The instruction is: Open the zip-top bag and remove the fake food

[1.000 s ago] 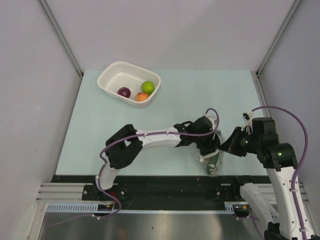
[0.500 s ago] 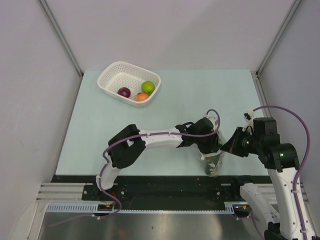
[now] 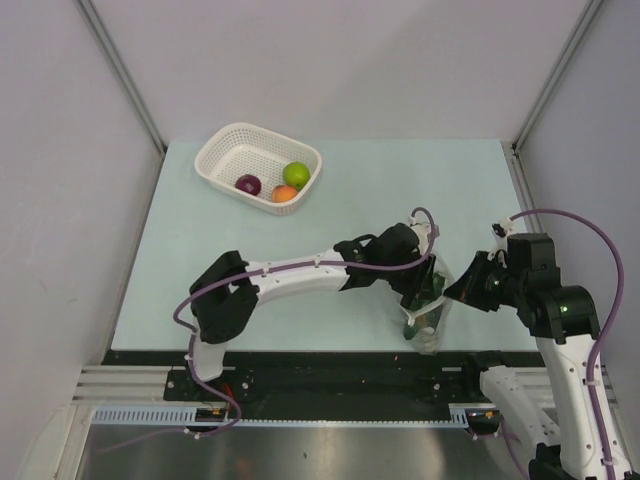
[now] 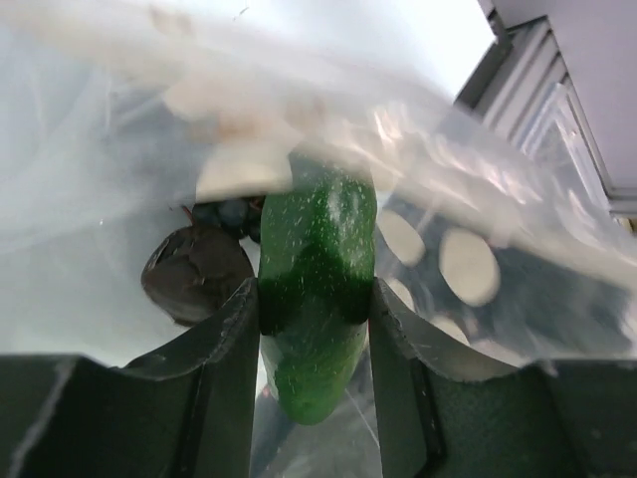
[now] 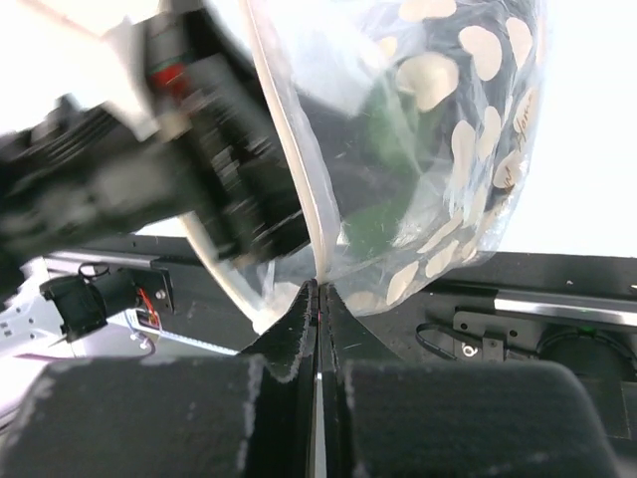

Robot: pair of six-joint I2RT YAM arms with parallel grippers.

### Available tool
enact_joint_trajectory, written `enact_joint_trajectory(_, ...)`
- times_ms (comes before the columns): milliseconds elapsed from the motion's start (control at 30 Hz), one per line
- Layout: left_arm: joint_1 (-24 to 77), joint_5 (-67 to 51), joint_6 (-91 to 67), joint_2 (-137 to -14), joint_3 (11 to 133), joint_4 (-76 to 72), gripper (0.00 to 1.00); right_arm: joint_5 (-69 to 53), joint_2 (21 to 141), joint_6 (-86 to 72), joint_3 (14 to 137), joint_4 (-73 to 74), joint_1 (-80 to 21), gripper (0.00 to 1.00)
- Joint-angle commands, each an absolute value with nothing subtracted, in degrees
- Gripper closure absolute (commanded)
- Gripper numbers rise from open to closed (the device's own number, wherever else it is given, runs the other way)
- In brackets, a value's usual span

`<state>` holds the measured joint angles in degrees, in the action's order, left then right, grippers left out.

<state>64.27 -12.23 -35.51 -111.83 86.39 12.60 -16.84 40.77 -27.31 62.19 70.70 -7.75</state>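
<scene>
The zip-top bag (image 3: pixel 432 322), clear with a dark white-dotted panel (image 5: pixel 468 119), stands near the table's front edge. My left gripper (image 4: pixel 315 299) reaches into its mouth and is shut on the dark green cucumber (image 4: pixel 317 269), which stands between both fingers. Dark grapes (image 4: pixel 227 213) and a dark rounded piece (image 4: pixel 194 274) lie deeper in the bag. My right gripper (image 5: pixel 320 289) is shut on the bag's rim and holds it up. In the overhead view the left gripper (image 3: pixel 418 290) is at the bag's top, the right gripper (image 3: pixel 456 292) just to its right.
A white perforated basket (image 3: pixel 222 150) at the back left holds a lime-green ball (image 3: pixel 295 175), an orange-red fruit (image 3: pixel 284 194) and a purple onion-like piece (image 3: pixel 248 185). The dark front rail (image 3: pixel 330 365) runs right below the bag.
The left jaws have closed onto the cucumber, and the left wrist has risen slightly. The bag's top has shifted with it. The right gripper stays shut on the bag.
</scene>
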Motion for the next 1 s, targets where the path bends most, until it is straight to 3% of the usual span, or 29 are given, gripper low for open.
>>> enact_joint_trajectory(0,64.3,-12.7,-31.6,-104.8,83.3,11.2,1.00,-14.2,41.7,-29.5,62.7,67.2,-7.5,1.00)
enact_joint_trajectory(433,64.3,-15.2,-26.0,-94.2,75.9,6.2,1.00,-12.2,41.8,-35.3,60.4,63.9,-7.2,1.00)
enact_joint_trajectory(967,59.1,-17.8,-29.1,-91.6,82.6,-1.9,1.00,-18.1,42.5,-31.2,60.0,64.0,-7.0,1.00)
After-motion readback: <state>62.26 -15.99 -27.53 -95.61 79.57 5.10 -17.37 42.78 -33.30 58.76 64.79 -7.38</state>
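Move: The green vegetable is already between the left fingers, inside the bag. The basket it is bound for lies about 31 cm ahead and 38 cm left of the left gripper, some 10 cm lower. The pinched bag rim is about 6 cm right, level fore and aft and 9 cm higher; a dark fruit is roughly 3 cm ahead, 6 cm right and 6 cm below. From the right gripper, the vegetable lies about 4 cm left, level fore and aft, 9 cm down. Bring the left gripper up about 11 cm, keeping its grip on the green vegetable, to draw it out through the bag's mouth; ease left nearly 4 cm at first, then climb almost straight while the fingertips tip some 15 degrees towards level. Keep the right gripper pinching the rim, easing it about 2 cm forward. ##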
